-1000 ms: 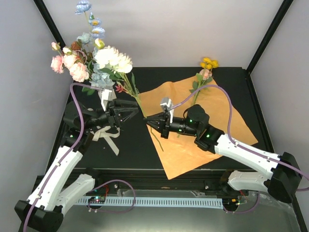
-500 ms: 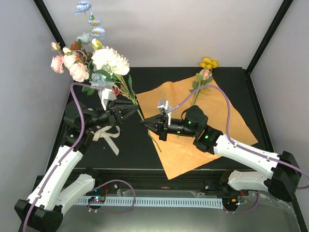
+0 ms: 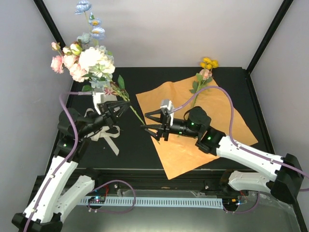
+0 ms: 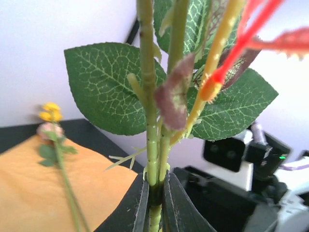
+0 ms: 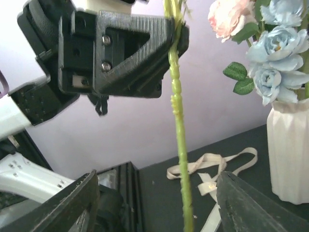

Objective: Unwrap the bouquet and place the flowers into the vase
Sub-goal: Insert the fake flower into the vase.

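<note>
My left gripper is shut on the green stems of a cream-flowered, leafy sprig. The sprig leans up and left over the vase. That ribbed off-white vase stands at the back left with pink and pale-blue flowers in it, its body partly hidden in the top view. My right gripper is open. Its fingers stand wide on either side of the stem's lower end without touching it. The orange paper lies flat, with a yellow-headed flower on its far corner.
A cream ribbon lies loose on the black table in front of the vase. Black frame posts rise at the back corners against grey walls. The right arm lies across the paper.
My left gripper closed on the stems and swung the sprig up and left toward the vase. My right gripper opened and let go of the stem's lower end.
</note>
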Robot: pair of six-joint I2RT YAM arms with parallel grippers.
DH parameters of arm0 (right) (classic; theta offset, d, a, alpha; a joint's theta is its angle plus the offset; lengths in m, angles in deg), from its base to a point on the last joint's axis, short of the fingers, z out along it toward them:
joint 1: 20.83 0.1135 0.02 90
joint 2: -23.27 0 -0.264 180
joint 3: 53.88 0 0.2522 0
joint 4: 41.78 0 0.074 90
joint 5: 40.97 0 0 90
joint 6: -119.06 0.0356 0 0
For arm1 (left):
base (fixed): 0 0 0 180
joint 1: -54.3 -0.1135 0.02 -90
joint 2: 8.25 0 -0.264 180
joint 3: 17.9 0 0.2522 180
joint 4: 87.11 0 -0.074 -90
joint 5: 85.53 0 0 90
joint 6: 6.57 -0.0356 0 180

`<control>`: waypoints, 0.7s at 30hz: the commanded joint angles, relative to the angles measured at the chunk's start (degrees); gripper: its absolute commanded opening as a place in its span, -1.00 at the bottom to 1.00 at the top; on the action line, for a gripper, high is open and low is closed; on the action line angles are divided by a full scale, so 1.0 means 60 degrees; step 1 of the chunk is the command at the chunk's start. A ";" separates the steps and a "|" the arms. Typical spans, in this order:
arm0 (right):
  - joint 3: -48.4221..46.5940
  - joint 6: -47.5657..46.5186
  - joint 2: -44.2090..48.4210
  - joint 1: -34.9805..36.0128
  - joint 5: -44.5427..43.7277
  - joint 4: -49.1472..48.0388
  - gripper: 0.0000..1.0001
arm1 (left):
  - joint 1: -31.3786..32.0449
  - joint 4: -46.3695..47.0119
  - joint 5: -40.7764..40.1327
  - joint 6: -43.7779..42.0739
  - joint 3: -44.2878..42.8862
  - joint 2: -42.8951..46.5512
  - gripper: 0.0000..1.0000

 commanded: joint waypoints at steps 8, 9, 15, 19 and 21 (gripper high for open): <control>0.0206 -0.0701 0.1375 0.0049 -0.0923 0.0325 1.00 | 0.0033 -0.3242 -0.5710 -0.3694 -0.1259 0.0913 -0.97; 0.0236 -0.0739 0.1467 0.0050 -0.0986 0.0385 1.00 | 0.0032 -0.3305 -0.6136 -0.3911 -0.1333 0.0964 -0.97; 0.0330 -0.1214 0.2129 0.0050 -0.1419 0.0999 1.00 | 0.0032 -0.2830 -0.8940 -0.5155 -0.1279 0.1395 -0.97; 0.0415 -0.1438 0.2529 0.0050 -0.1483 0.1158 1.00 | 0.0032 -0.2283 -1.0260 -0.5965 -0.1424 0.1310 -0.97; 0.0468 -0.1509 0.2702 0.0048 -0.1537 0.1161 1.00 | 0.0021 -0.1802 -1.0785 -0.6410 -0.1434 0.1194 -0.97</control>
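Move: About 16 cm ahead of the left hand and 12 cm to its left stands the vase, its middle some 18 cm lower. The flowers already in it bunch about 17 cm ahead, 17 cm left and 7 cm higher; the ribbon lies 4 cm ahead, 14 cm left, 28 cm down. From the right hand the vase is roughly 21 cm ahead, 18 cm left, 11 cm down, and the last pink and yellow flowers 30 cm ahead, 26 cm right, 22 cm down. Swinging the white flower towards the vase, the left hand keeps its pinch on the stem and sweeps about 14 cm left with a little forward, turning some 55 degrees counter-clockwise until its fingers point forward. The right hand, already half open around the lower stem, spreads fully and draws off to the right and up. ##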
